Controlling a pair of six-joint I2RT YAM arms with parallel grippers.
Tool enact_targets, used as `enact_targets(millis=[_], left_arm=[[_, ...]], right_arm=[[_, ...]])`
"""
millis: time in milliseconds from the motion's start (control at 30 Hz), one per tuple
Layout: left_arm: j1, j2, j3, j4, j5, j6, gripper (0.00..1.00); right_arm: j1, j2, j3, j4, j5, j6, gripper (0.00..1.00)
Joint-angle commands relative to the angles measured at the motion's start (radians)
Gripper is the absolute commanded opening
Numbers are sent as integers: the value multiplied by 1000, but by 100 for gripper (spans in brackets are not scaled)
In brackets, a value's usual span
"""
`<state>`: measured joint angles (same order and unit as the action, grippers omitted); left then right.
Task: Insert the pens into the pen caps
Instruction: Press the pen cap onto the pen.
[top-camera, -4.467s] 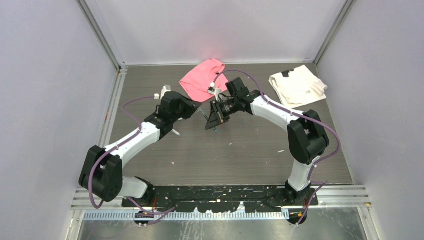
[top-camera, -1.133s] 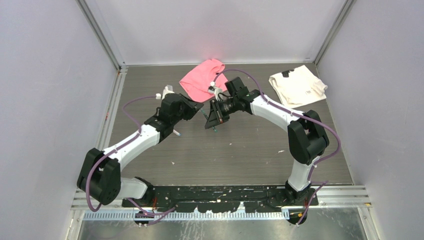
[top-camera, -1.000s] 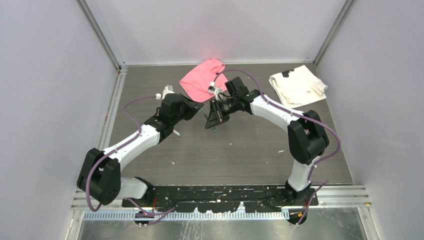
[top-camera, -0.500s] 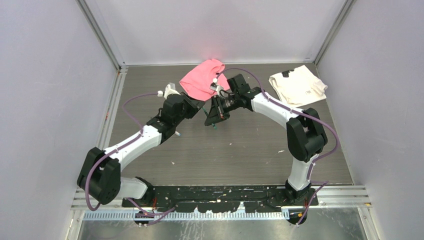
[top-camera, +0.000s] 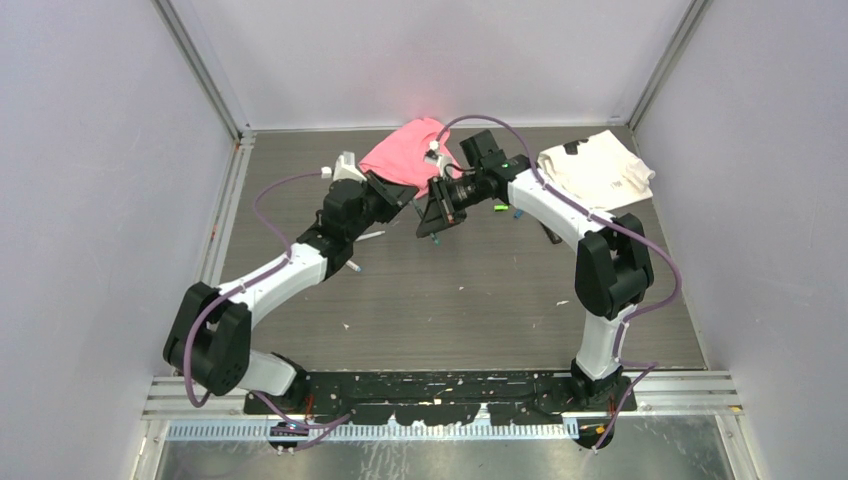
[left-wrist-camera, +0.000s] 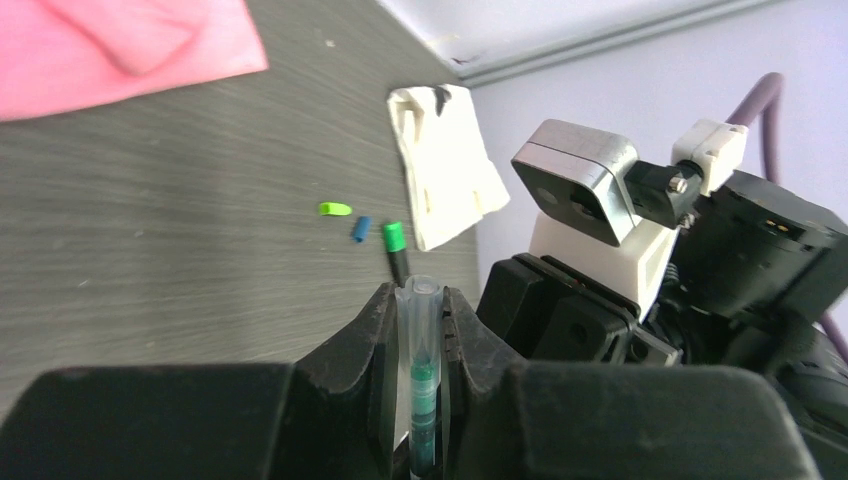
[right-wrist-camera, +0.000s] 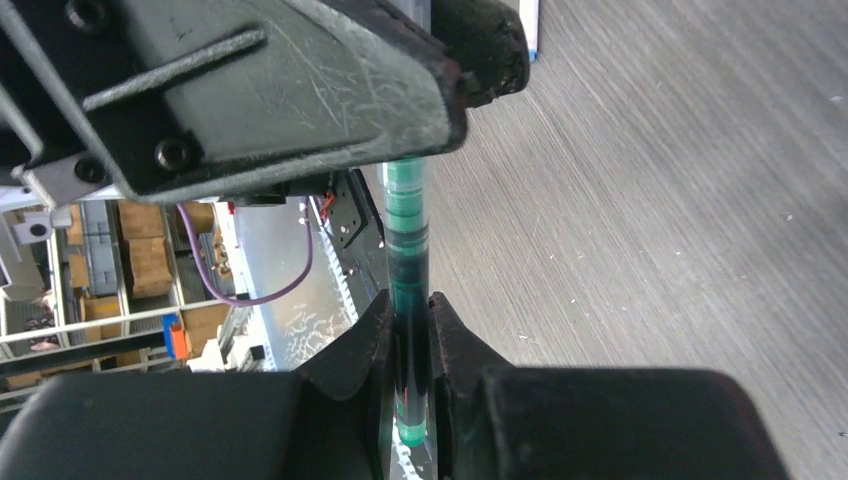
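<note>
My left gripper (left-wrist-camera: 418, 295) is shut on a clear pen cap (left-wrist-camera: 419, 320), and a green pen tip sits inside that cap. Facing it, my right gripper (right-wrist-camera: 408, 305) is shut on the dark green pen (right-wrist-camera: 406, 240), whose front end runs up into the left gripper's fingers (right-wrist-camera: 300, 90). From above, the two grippers (top-camera: 405, 197) (top-camera: 433, 222) meet nose to nose just in front of the pink cloth (top-camera: 400, 155). A bright green cap (left-wrist-camera: 335, 209), a blue cap (left-wrist-camera: 360, 229) and a black pen with a green cap (left-wrist-camera: 393, 240) lie on the table. A white pen (top-camera: 368, 236) lies by the left arm.
A white cloth (top-camera: 595, 170) lies at the back right, close to the loose caps. Another white pen (right-wrist-camera: 528, 25) lies below the left gripper. A small pen (top-camera: 353, 268) rests beside the left forearm. Grey walls enclose the table on three sides.
Both grippers, still joined at pen and cap, have moved together toward the back of the table, next to the pink cloth. The right forearm's shift has uncovered the loose caps.
</note>
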<state>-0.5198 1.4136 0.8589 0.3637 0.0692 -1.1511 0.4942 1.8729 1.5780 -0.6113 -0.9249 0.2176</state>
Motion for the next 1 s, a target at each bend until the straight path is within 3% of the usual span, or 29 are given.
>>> enact_targets(millis=[0, 100, 200, 267, 367, 433, 567, 733, 867, 967], left_arm=[[-44, 56, 1, 73, 586, -62, 1], [-48, 56, 17, 22, 639, -40, 0], [-72, 60, 88, -128, 595, 42, 1], [-97, 82, 164, -324, 549, 119, 1], [-119, 88, 231, -490, 453, 185, 1], [-120, 72, 226, -486, 406, 187, 0], [-105, 4, 161, -378, 314, 137, 1], [-49, -78, 75, -247, 255, 69, 9], [-25, -104, 66, -233, 267, 72, 32], [-17, -106, 68, -224, 304, 81, 44]], right_arm=[[-108, 9, 119, 250, 32, -50, 1], [-97, -9, 158, 109, 184, -205, 1], [-95, -7, 142, 195, 185, -87, 1], [-97, -2, 106, 301, 119, 38, 1], [-82, -2, 117, 273, 178, 39, 1], [-80, 3, 116, 270, 184, 39, 1], [-76, -2, 60, 327, 58, 44, 1], [-71, -36, -33, 337, -15, -2, 1], [-73, -45, -59, 337, -32, -9, 1], [-73, -42, -57, 346, -43, 2, 1]])
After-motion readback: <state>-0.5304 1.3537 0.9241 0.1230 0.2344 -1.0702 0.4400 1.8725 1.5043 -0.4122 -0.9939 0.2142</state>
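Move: The clear pen cap is already in the left fingers, over the nib of the green pen pinched in the right. The pen's middle lies about 5 cm back, 2 cm right and 3 cm below the left hand; the cap is some 6 cm ahead, 2 cm left and 3 cm above the right hand. On the table, some 22 cm below the left hand, the pink cloth lies about 14 cm ahead and 1 cm left, the loose lime cap 4 cm ahead and 18 cm right. Bring the left gripper, keeping its pinch on the cap, about 3 cm right and slightly up, while the right gripper pushes the pen forward and right towards it, then let both ease back left. Finally part the left fingers, release the cap and draw that hand back about 4 cm; keep the right pinch on the pen and nudge it forward at the end. ##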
